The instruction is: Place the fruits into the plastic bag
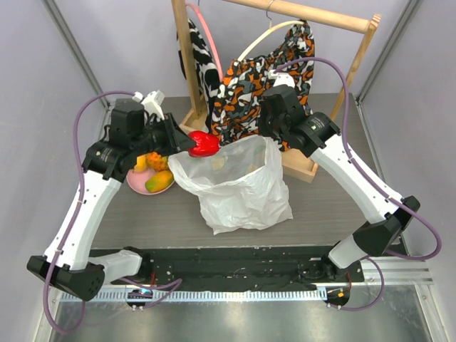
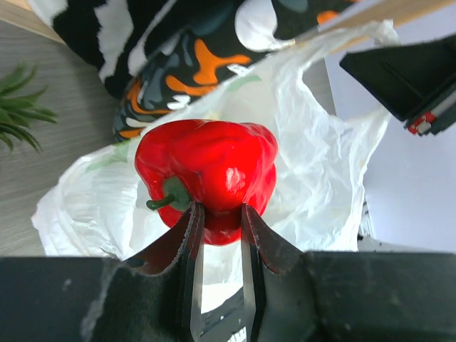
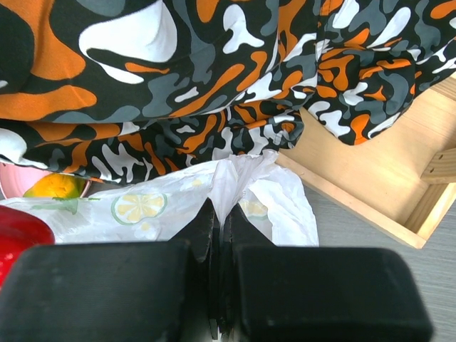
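Observation:
My left gripper [image 1: 188, 145] [image 2: 219, 214] is shut on the shiny red fruit [image 1: 204, 144] [image 2: 206, 167], pinching its lower end and holding it in the air over the left rim of the plastic bag [image 1: 239, 189] [image 2: 313, 178]. The bag stands open on the table. My right gripper [image 1: 273, 140] [image 3: 219, 217] is shut on a pinch of the bag's far right rim [image 3: 239, 178] and holds it up. Other fruits lie on the pink plate [image 1: 137, 186]: a yellow-green mango [image 1: 159, 181] and orange-yellow pieces [image 1: 144, 162]. The red fruit [image 3: 18, 239] also shows at the right wrist view's left edge.
A wooden rack with a tray-like base [image 1: 303, 169] [image 3: 377, 178] stands behind the bag. The orange-black-white patterned cloth [image 1: 267, 64] [image 3: 214, 71] hangs from it, close to both grippers. A green plant-like tuft [image 2: 21, 107] lies left of the bag.

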`<state>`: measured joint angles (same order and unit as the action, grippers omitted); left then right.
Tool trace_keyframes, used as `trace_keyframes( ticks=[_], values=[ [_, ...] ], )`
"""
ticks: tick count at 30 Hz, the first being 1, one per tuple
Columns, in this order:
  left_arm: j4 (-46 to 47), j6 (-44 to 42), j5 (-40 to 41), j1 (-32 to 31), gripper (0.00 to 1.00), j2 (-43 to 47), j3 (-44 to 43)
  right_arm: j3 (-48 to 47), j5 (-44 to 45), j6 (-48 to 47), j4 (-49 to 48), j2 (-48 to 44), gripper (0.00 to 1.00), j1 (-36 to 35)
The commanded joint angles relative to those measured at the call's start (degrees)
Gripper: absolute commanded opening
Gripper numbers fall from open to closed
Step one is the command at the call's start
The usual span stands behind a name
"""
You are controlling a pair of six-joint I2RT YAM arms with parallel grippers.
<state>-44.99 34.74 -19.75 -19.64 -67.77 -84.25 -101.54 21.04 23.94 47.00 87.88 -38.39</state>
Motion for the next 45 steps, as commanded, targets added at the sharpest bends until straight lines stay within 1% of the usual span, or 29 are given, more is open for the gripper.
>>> trace_keyframes(
  ticks=[1,6,10,11,19,22,24,26,28,29,32,36,39,45],
  values=[
    [0.34,-1.78,-3.36,-1.54,0.2,-0.43,0.31,0.46,-0.12,0.58,-2.09,-2.97,0.01,0.33],
    [0.7,-2.48,-4.68,-4.88,0.21,-3.68,1.45,1.25,-0.03,0.84,-2.09,-3.15,0.01,0.25],
    [0.35,-4.85,-7.41,-7.43,0.21,-7.11,1.81,1.69,-0.03,0.93,-2.09,-3.41,0.01,0.33],
    [-0.18,-6.08,-7.32,-9.52,0.21,-8.59,1.46,1.69,0.06,0.84,-2.09,-3.5,0.01,0.25],
    [-0.45,-10.56,-6.53,-16.22,0.2,-18.62,-0.65,1.52,-0.3,0.84,-2.7,-3.32,0.01,0.33],
    [-1.15,-12.41,-8.28,-18.33,0.2,-22.56,-3.37,1.87,-0.56,0.84,-3.23,-3.32,0.01,0.33],
    [-0.8,-14.7,-11.26,-19.12,0.2,-24.25,-3.99,2.48,-1.17,0.84,-3.93,-3.15,0.01,0.34],
    [-2.46,-17.85,-12.42,-19.65,0.2,-26.71,-5.04,2.48,-2.14,0.84,-4.29,-2.89,0.01,0.25],
    [-3.87,-19.01,-11.98,-20.61,0.19,-28.2,-5.32,2.31,-2.75,0.67,-4.2,-2.8,0.01,0.33],
    [-3.79,-18.84,-12.15,-20.88,0.19,-28.47,-4.01,2.48,-2.76,0.58,-4.29,-2.88,0.01,0.25],
    [-2.3,-18.57,-11.63,-21.84,0.18,-29.17,-1.55,3.1,-2.41,0.4,-4.29,-3.32,0.01,0.25],
    [-0.36,-18.48,-8.21,-24.83,0.2,-29.97,0.83,3.36,-2.76,0.4,-4.29,-3.15,0.01,0.25],
    [1.57,-17.87,-7.94,-25.71,0.2,-31.46,2.77,3.71,-2.23,0.66,-4.29,-3.5,0.01,0.25],
    [1.49,-18.83,-6.97,-27.12,0.21,-35.06,2.86,5.64,-0.56,0.84,-4.2,-5.52,0.01,0.25]
  ],
)
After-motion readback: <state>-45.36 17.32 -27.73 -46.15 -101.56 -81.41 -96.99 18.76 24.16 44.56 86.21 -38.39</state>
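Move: The open mouth of the plastic bag, where the held pepper is bound, has its middle roughly 11 cm to the left hand's right, 4 cm back and 12 cm below. The mango sits about 13 cm to this hand's left and 3 cm back, the pineapple 12 cm left and 5 cm ahead, both some 30 cm down. From the right hand, pinching the rim, the mouth's middle is about 11 cm left, 6 cm back and 8 cm lower. Down and to the right, then back as well, the left hand carries the red pepper over the near rim and into the bag's mouth, sinking about 21 cm and going 15 cm right. Its wrist swings some 40 degrees clockwise while the fingers tip further downward and keep their pinch; the right hand goes on holding the bag's far right rim, almost still. ##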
